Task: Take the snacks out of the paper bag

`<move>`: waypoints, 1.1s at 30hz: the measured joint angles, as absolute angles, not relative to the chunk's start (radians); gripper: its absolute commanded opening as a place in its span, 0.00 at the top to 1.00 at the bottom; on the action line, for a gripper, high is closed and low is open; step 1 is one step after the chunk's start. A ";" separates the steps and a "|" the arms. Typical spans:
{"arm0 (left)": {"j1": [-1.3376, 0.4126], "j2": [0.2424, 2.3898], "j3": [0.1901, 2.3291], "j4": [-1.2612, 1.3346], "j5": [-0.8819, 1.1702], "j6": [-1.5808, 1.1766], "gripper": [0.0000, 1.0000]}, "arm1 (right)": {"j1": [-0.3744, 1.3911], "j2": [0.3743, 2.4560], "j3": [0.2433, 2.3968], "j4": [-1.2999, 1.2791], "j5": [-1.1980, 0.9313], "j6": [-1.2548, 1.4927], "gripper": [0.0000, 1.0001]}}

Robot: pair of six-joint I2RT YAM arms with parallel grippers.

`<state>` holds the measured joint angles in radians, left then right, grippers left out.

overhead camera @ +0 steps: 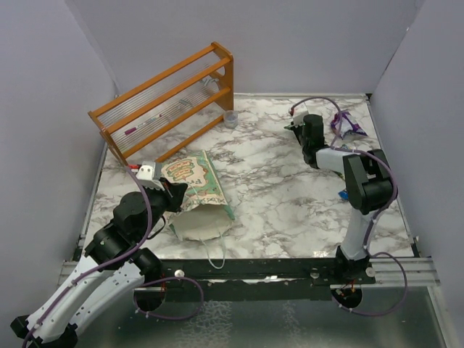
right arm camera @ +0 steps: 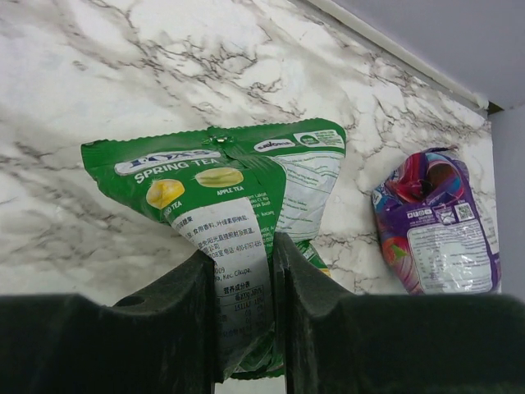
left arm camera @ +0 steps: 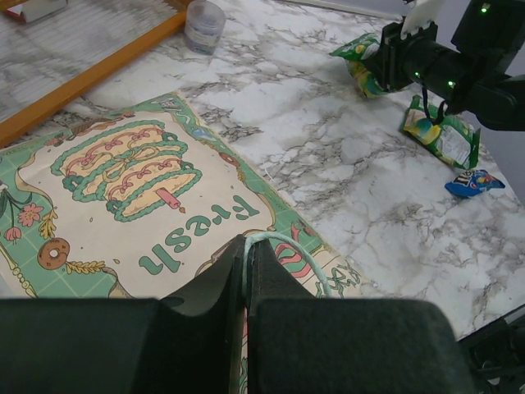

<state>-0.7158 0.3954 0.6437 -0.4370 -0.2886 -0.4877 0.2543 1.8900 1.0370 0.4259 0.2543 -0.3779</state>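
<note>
The green paper bag (overhead camera: 194,185) lies on its side at the left, printed front up (left arm camera: 123,189), cream mouth (overhead camera: 203,221) facing the near edge. My left gripper (overhead camera: 176,194) is shut on the bag's pale green string handle (left arm camera: 287,246). At the far right my right gripper (overhead camera: 296,122) is shut on a green snack packet (right arm camera: 221,185), which hangs from the jaws just above the marble. A purple packet (right arm camera: 435,222) lies beside it (overhead camera: 349,126). Another green packet (left arm camera: 443,135) and a small blue one (left arm camera: 473,182) lie near the right arm.
An orange wooden rack (overhead camera: 167,101) stands tilted at the back left, a small clear cup (overhead camera: 230,118) beside its right end. Grey walls close in the marble table (overhead camera: 275,196) on three sides. The right arm (overhead camera: 362,181) reaches across the right side.
</note>
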 measured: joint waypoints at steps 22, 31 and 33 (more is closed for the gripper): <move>-0.716 0.391 0.644 -0.435 -0.251 -0.488 1.00 | 0.234 1.761 0.951 0.369 0.185 -0.208 0.13; -0.716 0.391 0.644 -0.436 -0.256 -0.488 1.00 | 0.249 1.300 0.540 0.469 -0.115 -0.039 0.01; -0.716 0.390 0.644 -0.436 -0.261 -0.488 1.00 | 0.297 1.249 0.492 0.467 -0.153 -0.030 0.01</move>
<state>-0.7158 0.3904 0.6437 -0.4362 -0.2611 -0.4877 0.2966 1.2488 0.4919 0.4675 -0.1532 -0.0299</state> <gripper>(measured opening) 0.029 0.993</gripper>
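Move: The right gripper still holds the green snack pack, and the bare spot it goes to is about 2 cm ahead, 2 cm left and some 7 cm below. The purple pack lies roughly 16 cm to the right and 3 cm farther out. The other green pack is about 12 cm right and 13 cm back, with the blue pack some 11 cm right and 23 cm back. From the left gripper the spot is around 33 cm ahead, 38 cm right and well below. Ease the right gripper forward and down by about 3 cm each to set the held green snack pack on the bare marble left of the purple pack. Open the fingers wide to let go, then draw back quickly about 18 cm, rising and swinging left towards the bag's side, while the wrist rolls its left side up some 30 degrees and turns counter-clockwise. ##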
